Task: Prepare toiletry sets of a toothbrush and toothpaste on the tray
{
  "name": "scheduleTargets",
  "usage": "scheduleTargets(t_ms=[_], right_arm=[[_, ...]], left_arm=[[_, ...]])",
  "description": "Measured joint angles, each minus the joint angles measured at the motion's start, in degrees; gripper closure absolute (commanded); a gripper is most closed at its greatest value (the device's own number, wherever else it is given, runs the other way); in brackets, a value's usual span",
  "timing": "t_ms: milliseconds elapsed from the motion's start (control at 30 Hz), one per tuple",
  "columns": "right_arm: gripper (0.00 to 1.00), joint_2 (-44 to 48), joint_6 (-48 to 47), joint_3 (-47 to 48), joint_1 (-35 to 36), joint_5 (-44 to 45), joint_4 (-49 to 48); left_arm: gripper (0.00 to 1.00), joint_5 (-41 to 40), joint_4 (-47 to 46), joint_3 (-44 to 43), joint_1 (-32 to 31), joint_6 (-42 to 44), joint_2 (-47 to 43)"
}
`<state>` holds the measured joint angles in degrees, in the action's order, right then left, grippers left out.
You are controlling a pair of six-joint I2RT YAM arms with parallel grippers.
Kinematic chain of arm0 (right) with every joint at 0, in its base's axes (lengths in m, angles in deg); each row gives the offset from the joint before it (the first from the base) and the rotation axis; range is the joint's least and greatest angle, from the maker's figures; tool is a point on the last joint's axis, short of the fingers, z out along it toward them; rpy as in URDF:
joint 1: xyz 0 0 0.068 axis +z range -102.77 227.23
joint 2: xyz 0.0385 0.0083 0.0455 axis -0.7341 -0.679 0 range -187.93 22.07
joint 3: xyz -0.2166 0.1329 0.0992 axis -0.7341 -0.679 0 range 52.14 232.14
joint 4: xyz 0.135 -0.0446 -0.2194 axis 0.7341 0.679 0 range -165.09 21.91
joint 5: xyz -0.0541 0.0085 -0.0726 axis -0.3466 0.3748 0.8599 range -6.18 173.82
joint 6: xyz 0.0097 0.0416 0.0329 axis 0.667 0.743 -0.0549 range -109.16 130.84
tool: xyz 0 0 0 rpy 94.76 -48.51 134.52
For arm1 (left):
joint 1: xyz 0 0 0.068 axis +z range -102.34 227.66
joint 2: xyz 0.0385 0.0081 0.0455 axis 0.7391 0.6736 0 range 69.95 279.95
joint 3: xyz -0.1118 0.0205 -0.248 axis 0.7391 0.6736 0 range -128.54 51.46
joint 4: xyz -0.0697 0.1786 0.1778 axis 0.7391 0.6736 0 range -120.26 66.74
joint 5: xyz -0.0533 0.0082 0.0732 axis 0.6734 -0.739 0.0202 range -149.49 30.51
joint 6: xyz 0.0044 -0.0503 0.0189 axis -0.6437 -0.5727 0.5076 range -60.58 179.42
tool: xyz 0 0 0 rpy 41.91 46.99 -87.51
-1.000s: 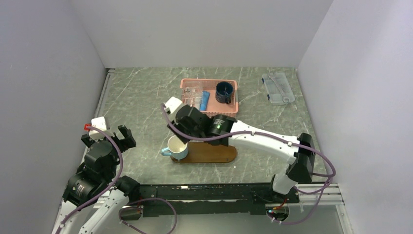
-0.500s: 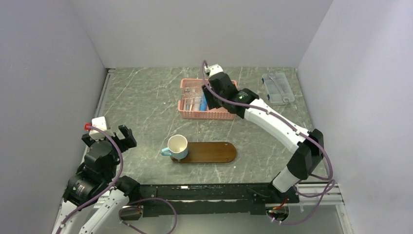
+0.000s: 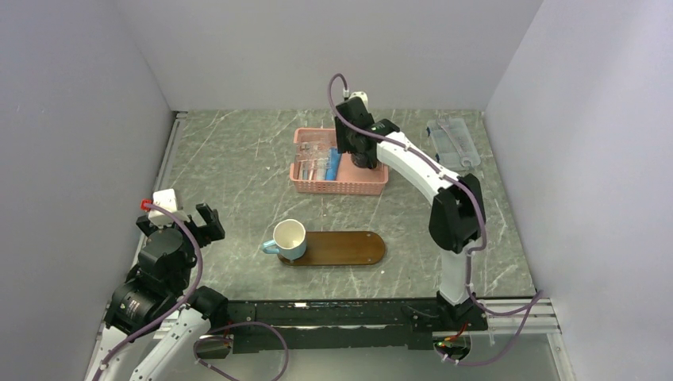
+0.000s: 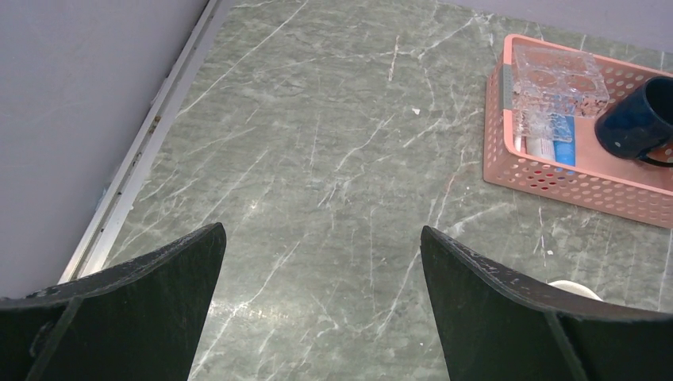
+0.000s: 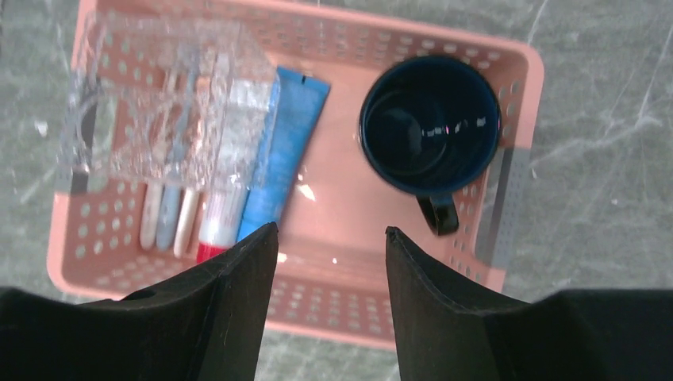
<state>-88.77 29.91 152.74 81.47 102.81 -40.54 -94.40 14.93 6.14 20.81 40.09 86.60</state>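
Observation:
The dark brown wooden tray [image 3: 349,248] lies near the front, with a pale blue and white mug [image 3: 289,238] on its left end. The blue toothpaste [image 5: 282,155] lies in the pink basket [image 5: 341,317], beside a white tube with a red cap [image 5: 221,218]. Toothbrush handles [image 5: 168,213] lie left of the tubes, partly under a clear holder [image 5: 159,103]. My right gripper [image 5: 331,234] hangs open over the basket's near middle, holding nothing. My left gripper [image 4: 321,238] stands wide open and apart from everything, at the front left [image 3: 178,226].
A dark blue mug [image 5: 428,123] sits in the basket's right half. A clear plastic box [image 3: 452,143] lies at the back right. The left wrist view shows the basket [image 4: 555,178] ahead to the right and the side wall's rail [image 4: 151,127] on the left.
My right arm has swung from above the mug on the tray back to the pink basket, then settled over it, jaws open throughout. The left arm has barely shifted.

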Motion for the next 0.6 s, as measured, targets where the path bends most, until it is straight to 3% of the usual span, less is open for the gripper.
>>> scheduleTargets(t_ms=[300, 600], right_arm=[[0.45, -10.6, 3.5, 14.6, -2.8, 0.6, 2.1], [0.46, -16.7, 7.4, 19.8, -3.7, 2.0, 3.6]], left_arm=[[0.01, 1.1, -0.3, 0.0, 0.2, 0.2, 0.0], [0.01, 2.1, -0.5, 0.1, 0.2, 0.5, -0.1]])
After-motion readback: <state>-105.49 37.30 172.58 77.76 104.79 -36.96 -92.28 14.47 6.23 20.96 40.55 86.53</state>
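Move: The navy mug stands in the pink basket, about 7 cm ahead of the right hand, 6 cm to its right and 12 cm below. The blue toothpaste lies about 8 cm to the left of the mug and some 2 cm nearer the base; the clear holder stands roughly 15 cm to the left of the mug, about level with it. From the left hand, the navy mug is about 32 cm ahead and 45 cm to the right, some 20 cm lower. Bring the right gripper some 7 cm forward over the basket towards the navy mug's left side, first level, then sinking about 2.5 cm while the forward reach slows. Meanwhile turn it about 10 degrees clockwise, and keep the fingers about half open and empty, with the right finger coming in above the mug's left rim. ##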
